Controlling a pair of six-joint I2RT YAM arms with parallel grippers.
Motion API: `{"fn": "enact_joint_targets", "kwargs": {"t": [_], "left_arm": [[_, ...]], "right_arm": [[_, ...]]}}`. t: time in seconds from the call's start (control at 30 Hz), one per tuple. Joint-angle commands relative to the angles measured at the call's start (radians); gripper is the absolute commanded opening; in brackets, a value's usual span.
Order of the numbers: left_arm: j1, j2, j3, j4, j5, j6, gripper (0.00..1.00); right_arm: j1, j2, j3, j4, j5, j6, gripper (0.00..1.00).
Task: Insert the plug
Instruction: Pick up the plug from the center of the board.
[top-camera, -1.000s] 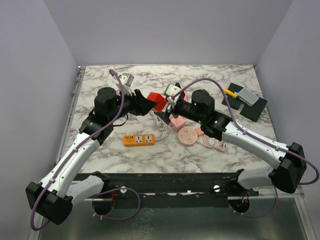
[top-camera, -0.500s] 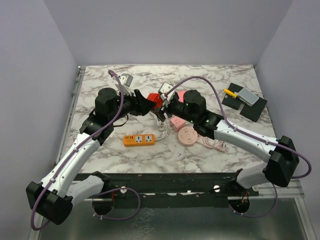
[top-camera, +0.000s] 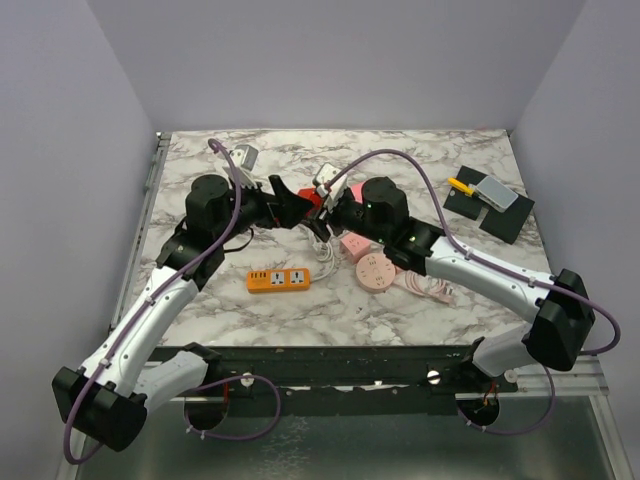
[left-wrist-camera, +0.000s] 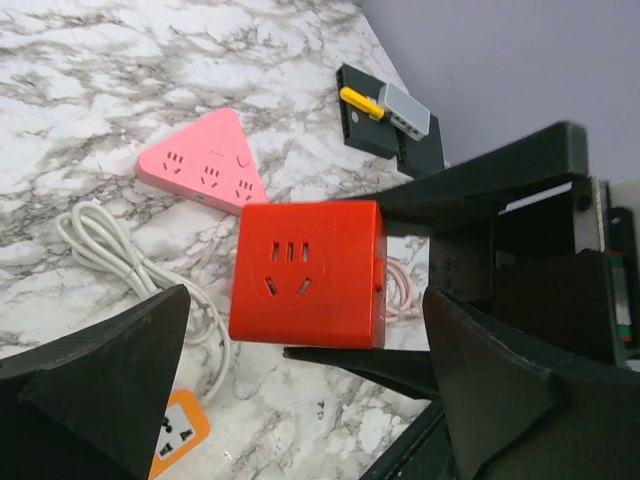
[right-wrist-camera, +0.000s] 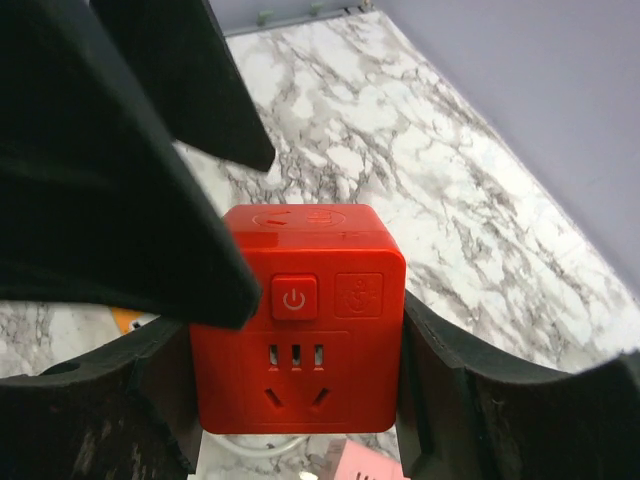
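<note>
A red socket cube (top-camera: 312, 202) hangs above the table between the two arms. My right gripper (right-wrist-camera: 300, 345) is shut on it, with a black finger pressed on each side of the cube (right-wrist-camera: 297, 320). My left gripper (left-wrist-camera: 307, 295) is open, its jaws standing wide on either side of the cube (left-wrist-camera: 305, 270) without touching it. In the top view the left gripper (top-camera: 287, 203) faces the right gripper (top-camera: 325, 206) across the cube. A white cable (left-wrist-camera: 100, 250) lies on the marble below. I cannot make out the plug.
A pink triangular power strip (left-wrist-camera: 205, 165) lies behind the cube. An orange power strip (top-camera: 279, 280), a round pink socket (top-camera: 377, 271) and a small pink square one (top-camera: 354, 244) lie nearer. At the back right lies a black pad (top-camera: 500, 215) with a grey and a yellow piece on it.
The right gripper moved in to the left and closed on the red cube. The left gripper, which held the cube before, opened its jaws wide and let it go.
</note>
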Motion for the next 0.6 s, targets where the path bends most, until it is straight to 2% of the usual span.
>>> {"fn": "enact_joint_targets", "kwargs": {"t": [0.0,0.1,0.23,0.37,0.43,0.57], "left_arm": [[0.072,0.001,0.075,-0.009,0.000,-0.017,0.99],[0.118,0.016,0.126,-0.001,0.053,0.041,0.99],[0.135,0.000,0.166,0.028,0.068,0.250,0.99],[0.184,-0.028,0.162,0.022,0.215,0.480,0.99],[0.189,-0.059,0.143,-0.005,0.315,0.627,0.99],[0.189,-0.147,0.056,-0.018,0.434,0.822,0.99]], "right_arm": [[0.004,-0.006,0.069,-0.152,0.015,0.071,0.01],[0.004,-0.004,0.107,-0.261,0.030,0.115,0.01],[-0.026,-0.043,0.108,-0.275,0.075,0.231,0.01],[-0.056,0.001,0.225,-0.423,0.070,0.365,0.06],[-0.069,0.051,0.326,-0.529,0.064,0.415,0.01],[-0.096,0.112,0.465,-0.625,0.000,0.518,0.01]]}}
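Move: The red cube is shut in my right fingers, at that hand's point, and stands about 2 cm ahead and 2 cm to the right of my left hand point, between its opened fingers. Some 28 cm below my right hand, the white cable lies about 17 cm ahead, the pink cube 10 cm ahead and 11 cm right, the orange strip 8 cm left and barely ahead, and the pink triangle some 24 cm ahead and 10 cm right. I draw my left hand, already wide open, away from the red cube, about 7 cm up and 5 cm left, easing forward first and then back, while it rolls some 35 degrees clockwise seen from behind the fingers. My right hand keeps its grip, dips and slips about 3 cm right, then rises and pushes forward, rolling the same way. ##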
